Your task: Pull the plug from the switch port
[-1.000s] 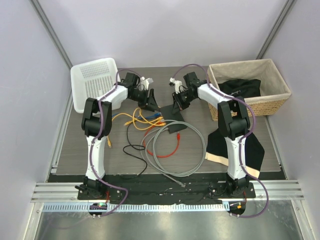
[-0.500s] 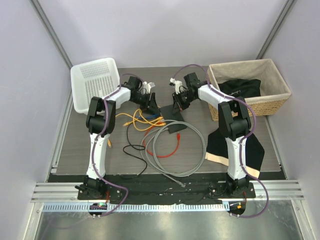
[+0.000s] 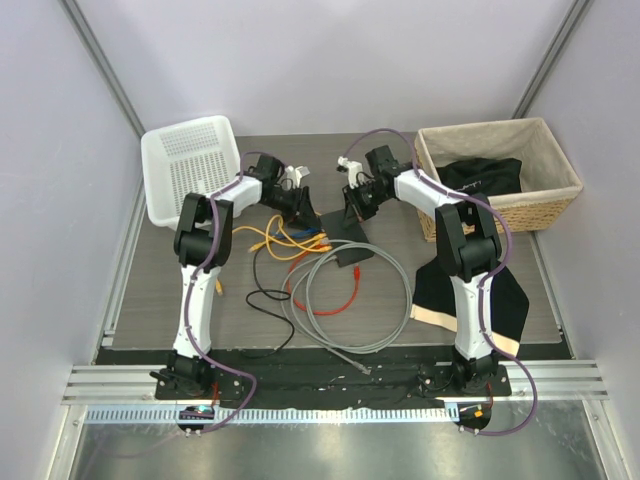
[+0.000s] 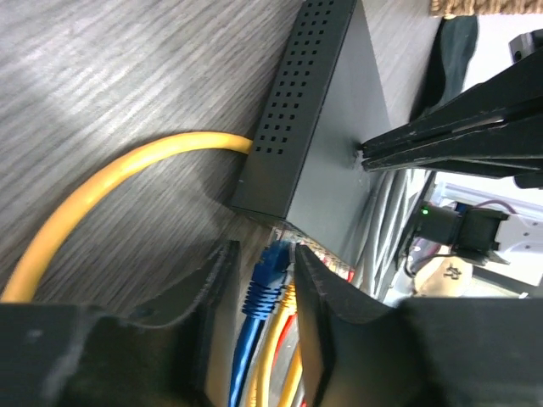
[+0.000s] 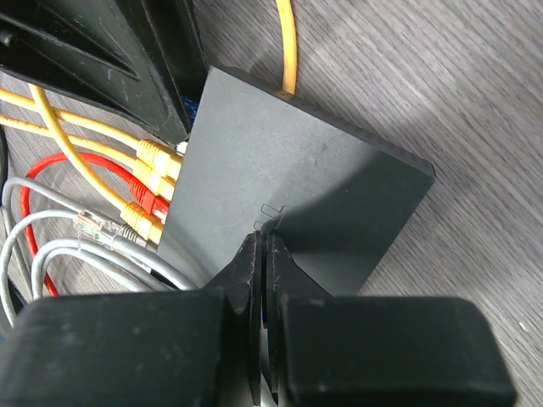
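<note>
The switch [image 3: 340, 232] is a flat black box at mid-table [image 4: 331, 161] [image 5: 314, 144]. Along its left edge sit a blue plug [image 4: 270, 271], yellow plugs [image 5: 148, 157] and a red plug [image 5: 146, 197]. My left gripper [image 3: 308, 222] [image 4: 263, 254] straddles the blue plug at the port. One finger lies against the plug and a small gap shows on the other side, so the jaws stand open. My right gripper [image 3: 352, 213] [image 5: 263, 237] is shut with nothing between its fingers, and its tips [image 4: 366, 157] press down on the switch's top face.
A white plastic basket [image 3: 190, 165] stands at the back left. At the back right, a wicker basket [image 3: 500, 175] holds dark cloth. A black-and-cream cloth [image 3: 470, 295] lies by the right arm. Grey [image 3: 350, 300], red, yellow and black cables sprawl in front of the switch.
My left gripper has come down at the switch's port edge, and its jaws have narrowed around the blue plug. The right gripper has stayed shut on the switch's top.
</note>
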Controlling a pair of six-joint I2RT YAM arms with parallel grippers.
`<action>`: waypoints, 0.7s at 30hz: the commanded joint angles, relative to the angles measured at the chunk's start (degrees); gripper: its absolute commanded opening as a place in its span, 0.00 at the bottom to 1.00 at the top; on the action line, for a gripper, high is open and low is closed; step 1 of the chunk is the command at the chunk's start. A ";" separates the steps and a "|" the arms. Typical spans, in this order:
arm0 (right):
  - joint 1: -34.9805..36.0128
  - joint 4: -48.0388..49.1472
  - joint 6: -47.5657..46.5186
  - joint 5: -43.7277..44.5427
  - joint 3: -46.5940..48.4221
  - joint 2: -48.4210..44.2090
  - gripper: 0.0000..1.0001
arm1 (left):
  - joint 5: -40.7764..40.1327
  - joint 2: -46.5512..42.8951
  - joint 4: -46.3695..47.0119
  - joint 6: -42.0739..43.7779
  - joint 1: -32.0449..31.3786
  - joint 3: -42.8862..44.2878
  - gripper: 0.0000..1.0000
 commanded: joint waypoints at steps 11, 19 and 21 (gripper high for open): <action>2.67 -3.51 -3.35 7.28 -4.12 2.80 0.01 | 2.93 2.97 0.16 0.32 -0.01 4.10 0.00; 3.02 -3.60 -3.79 7.98 -4.64 2.89 0.01 | 7.94 3.85 -0.73 1.82 0.96 4.47 0.00; 2.85 -3.69 -3.96 7.98 -4.65 2.89 0.01 | 9.96 3.24 1.20 1.12 0.69 1.84 0.00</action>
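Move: The blue plug, in its switch port, already sits between the left hand's open fingertips, roughly 1 cm to the right and 1 cm below. Neighbouring yellow plugs are some 2 cm back and 2 cm right of this hand, the switch's middle about 7 cm right and 2 cm back. The right hand's shut tips already rest near the middle of the switch top, its centre 1 cm back and 2 cm below; from them the blue plug is about 6 cm left, 1 cm ahead. The left fingers close from roughly a third open to almost shut and pinch the blue plug at its port, the hand barely shifting: it rises a little over half a centimetre while its fingers tip some 5 degrees flatter. The right hand keeps its shut fingertips on the switch top, easing about half a centimetre left across it towards the ports. ##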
